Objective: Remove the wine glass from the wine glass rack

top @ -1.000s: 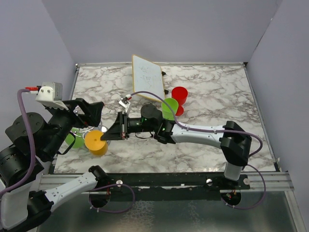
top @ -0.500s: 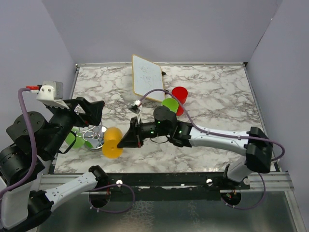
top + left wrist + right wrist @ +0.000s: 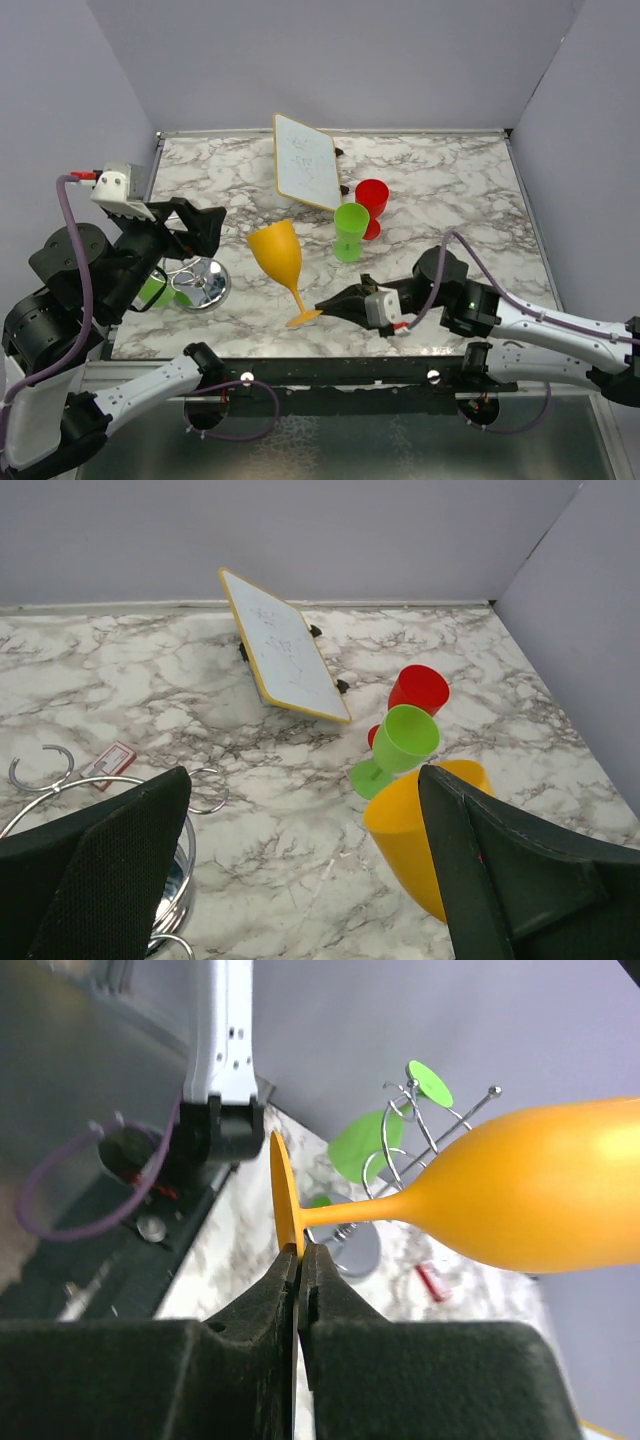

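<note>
The orange wine glass (image 3: 277, 254) is off the wine glass rack (image 3: 204, 286) and leans with its bowl up and left of its foot. My right gripper (image 3: 326, 306) is shut on the rim of that foot, seen in the right wrist view as my right gripper (image 3: 300, 1251) pinching the thin orange disc of the wine glass (image 3: 530, 1196). The chrome rack (image 3: 357, 1249) stands behind it with a green glass (image 3: 360, 1141) still hanging on its wire arms. My left gripper (image 3: 300, 870) is open above the rack (image 3: 172, 890), with the orange glass (image 3: 415, 840) beside its right finger.
A white tilted board (image 3: 305, 160) stands at the back. A green wine glass (image 3: 350, 229) and a red one (image 3: 372, 198) stand in the middle right. A small red tag (image 3: 108, 763) lies by the rack. Grey walls close three sides.
My right arm has drawn back to the right and toward the near edge, carrying the orange glass away from the rack and tipping its bowl upward. My left gripper has stayed open.
</note>
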Action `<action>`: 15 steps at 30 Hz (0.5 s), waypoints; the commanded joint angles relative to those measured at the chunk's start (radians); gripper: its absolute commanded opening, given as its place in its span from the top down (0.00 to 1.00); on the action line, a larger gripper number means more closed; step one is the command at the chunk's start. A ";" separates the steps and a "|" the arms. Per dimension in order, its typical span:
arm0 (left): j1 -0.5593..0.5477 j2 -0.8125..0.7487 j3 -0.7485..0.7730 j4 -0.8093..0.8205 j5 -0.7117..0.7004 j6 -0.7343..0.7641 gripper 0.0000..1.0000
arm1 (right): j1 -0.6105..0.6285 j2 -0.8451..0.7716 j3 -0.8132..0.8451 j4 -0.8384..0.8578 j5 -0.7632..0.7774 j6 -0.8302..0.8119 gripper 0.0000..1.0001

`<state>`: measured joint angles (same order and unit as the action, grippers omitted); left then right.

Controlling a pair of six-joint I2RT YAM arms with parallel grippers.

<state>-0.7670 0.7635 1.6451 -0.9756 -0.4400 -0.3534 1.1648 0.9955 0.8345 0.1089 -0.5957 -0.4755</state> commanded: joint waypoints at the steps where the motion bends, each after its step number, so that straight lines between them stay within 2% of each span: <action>1: 0.002 0.021 -0.007 0.038 0.056 -0.007 0.01 | 0.002 -0.124 -0.107 -0.160 0.048 -0.464 0.99; 6: 0.001 0.041 -0.032 0.078 0.148 -0.044 0.01 | 0.002 -0.240 -0.209 -0.294 0.278 -0.772 0.99; 9: 0.001 0.064 -0.076 0.132 0.247 -0.083 0.01 | 0.002 -0.312 -0.267 -0.291 0.399 -0.884 0.99; 15: 0.002 0.161 -0.125 0.179 0.437 -0.115 0.01 | 0.002 -0.453 -0.361 -0.289 0.538 -1.133 0.99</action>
<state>-0.7670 0.8547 1.5463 -0.8593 -0.1848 -0.4305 1.1652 0.6163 0.5018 -0.1650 -0.2207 -1.3552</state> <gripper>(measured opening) 0.991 0.019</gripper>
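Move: The orange wine glass is already off the rack, its foot held in the right hand. Its middle lies about 3 cm back, 10 to the right and 12 below the open left hand; the rack is about 5 ahead of the left hand, 14 to its left, 30 below. From the right hand the standing green wine glass is some 21 cm ahead, 8 to the right and 22 lower, and the red one 27 ahead, 14 right, equally low. The orange wine glass, still pinched by the foot, is carried right and down by the right hand, about 9 cm each, and some 5 cm forward, towards the standing green glass, the wrist rolling about 50 degrees to swing the bowl up. The left hand, fingers staying wide open, speeds up to the right by about 8 cm, sinking slightly and turning clockwise; it doesn't touch the glass. ##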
